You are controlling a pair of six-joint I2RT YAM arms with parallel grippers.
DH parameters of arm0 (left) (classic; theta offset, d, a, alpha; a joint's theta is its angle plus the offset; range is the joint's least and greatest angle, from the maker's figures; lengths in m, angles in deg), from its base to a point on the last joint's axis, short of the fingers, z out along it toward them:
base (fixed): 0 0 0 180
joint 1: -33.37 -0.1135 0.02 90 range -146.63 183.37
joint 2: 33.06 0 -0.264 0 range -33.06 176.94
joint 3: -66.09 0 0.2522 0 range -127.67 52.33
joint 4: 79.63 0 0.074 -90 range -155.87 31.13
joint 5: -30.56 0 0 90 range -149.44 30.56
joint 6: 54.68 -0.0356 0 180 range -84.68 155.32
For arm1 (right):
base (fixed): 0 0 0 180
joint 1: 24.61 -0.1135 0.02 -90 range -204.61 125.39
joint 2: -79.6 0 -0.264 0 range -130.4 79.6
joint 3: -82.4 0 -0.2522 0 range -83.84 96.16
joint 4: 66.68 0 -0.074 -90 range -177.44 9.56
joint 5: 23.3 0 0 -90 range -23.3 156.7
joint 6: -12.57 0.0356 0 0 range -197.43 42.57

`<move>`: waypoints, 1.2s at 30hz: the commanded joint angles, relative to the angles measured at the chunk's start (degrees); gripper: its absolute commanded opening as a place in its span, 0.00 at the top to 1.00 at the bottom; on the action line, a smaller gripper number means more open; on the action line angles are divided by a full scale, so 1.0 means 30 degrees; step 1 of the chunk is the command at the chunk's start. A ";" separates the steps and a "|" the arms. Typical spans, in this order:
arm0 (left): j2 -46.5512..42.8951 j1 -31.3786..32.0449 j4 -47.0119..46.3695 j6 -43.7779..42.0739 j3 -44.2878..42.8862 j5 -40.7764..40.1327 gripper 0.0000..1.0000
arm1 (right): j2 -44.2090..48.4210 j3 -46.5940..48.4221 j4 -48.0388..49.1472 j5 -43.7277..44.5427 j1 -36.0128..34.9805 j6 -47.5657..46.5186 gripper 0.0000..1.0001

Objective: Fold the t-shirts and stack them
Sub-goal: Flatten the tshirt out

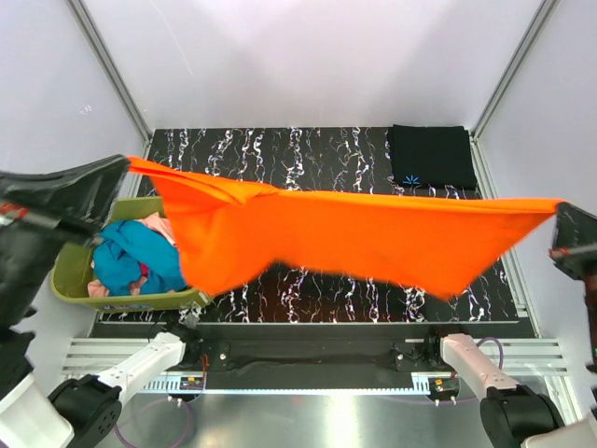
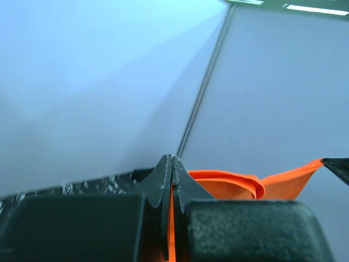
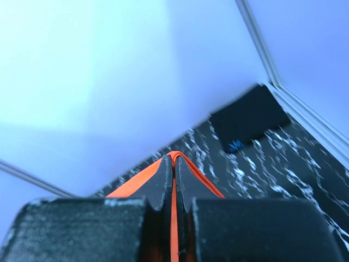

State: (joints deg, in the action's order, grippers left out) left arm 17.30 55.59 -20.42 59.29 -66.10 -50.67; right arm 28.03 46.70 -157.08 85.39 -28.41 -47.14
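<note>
The bright orange t-shirt (image 1: 326,233) is stretched in the air across the table, held at both ends. My left gripper (image 1: 121,165) is shut on its left end, raised high at the left; orange cloth (image 2: 229,185) shows between the shut fingers (image 2: 163,174) in the left wrist view. My right gripper (image 1: 560,213) is shut on the shirt's right end; the cloth (image 3: 131,183) also shows pinched in the right wrist view. A folded black t-shirt (image 1: 432,157) with a light-blue mark lies flat at the back right; it also shows in the right wrist view (image 3: 248,117).
An olive-green basket (image 1: 70,285) stands at the table's left edge with a teal shirt (image 1: 131,257) and pink cloth (image 1: 160,224) inside. The tabletop (image 1: 298,154) is black marble-patterned. White walls and metal frame posts enclose the cell.
</note>
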 commanded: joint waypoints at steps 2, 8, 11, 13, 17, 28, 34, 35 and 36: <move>0.1198 0.0006 -0.1523 -0.0079 -0.0779 0.1819 1.00 | -0.1325 0.0410 -0.3693 -0.0840 0.0063 0.0159 1.00; 0.2602 0.0006 -0.4012 -0.0254 0.3315 0.2407 1.00 | -0.0183 -0.6905 0.0054 0.0064 0.0092 0.0071 1.00; 0.4208 0.0006 -0.5040 -0.0400 0.4901 0.2671 1.00 | -0.0415 -0.9606 0.1696 0.0589 0.0092 0.0159 1.00; 0.5149 0.0006 -0.5014 -0.0605 0.4995 0.2641 1.00 | -0.1147 -1.0404 0.2572 0.0768 0.0063 -0.0073 1.00; 0.7404 -0.0081 -0.4811 -0.1103 0.3886 0.1793 1.00 | -0.3137 -1.0238 0.3515 0.1207 0.0092 -0.0746 1.00; 1.3619 -0.1985 -0.5422 -0.0606 -0.1011 0.0940 1.00 | -0.8267 -0.8208 0.5650 0.2206 0.0209 -0.1628 1.00; 1.3856 -0.2074 -0.6125 -0.0314 -0.0163 0.1030 1.00 | -0.8533 -0.9147 0.6123 0.1882 0.0327 -0.1802 1.00; 1.3565 -0.2074 -0.6243 -0.0226 0.0448 0.1117 1.00 | -0.8416 -0.9235 0.6152 0.1969 0.0327 -0.1803 1.00; 1.3359 -0.2074 -0.6331 -0.0225 0.0715 0.1147 1.00 | -0.8299 -0.9323 0.6182 0.1941 0.0327 -0.1861 1.00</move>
State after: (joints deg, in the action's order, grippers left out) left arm 59.36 49.42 -34.06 57.97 -65.55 -47.08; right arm 1.78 18.87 -141.69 89.68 -27.86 -51.73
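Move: Both hands hold the orange t-shirt stretched between them, high above the near part of the table. The bare middle of the table lies some 30 cm ahead of the left hand, 22 cm to its right and 60 cm below. From the right hand it is about 31 cm ahead, 34 cm left and 52 cm down. The green basket sits roughly 13 cm ahead of the left hand, 25 cm left and 50 cm down; the folded black shirt is about 57 cm ahead of the right hand, 10 cm right and 50 cm down. Forward and down in one fast swing, after a small backward overshoot, both hands fling the orange t-shirt out over the table: the left about 33 cm forward, 15 cm down and 9 cm inward to the right, the right some 24 cm forward and 19 cm down. The wrists tip down, the right one more; both shut grippers keep their pinch on the cloth while the hands slow down. ##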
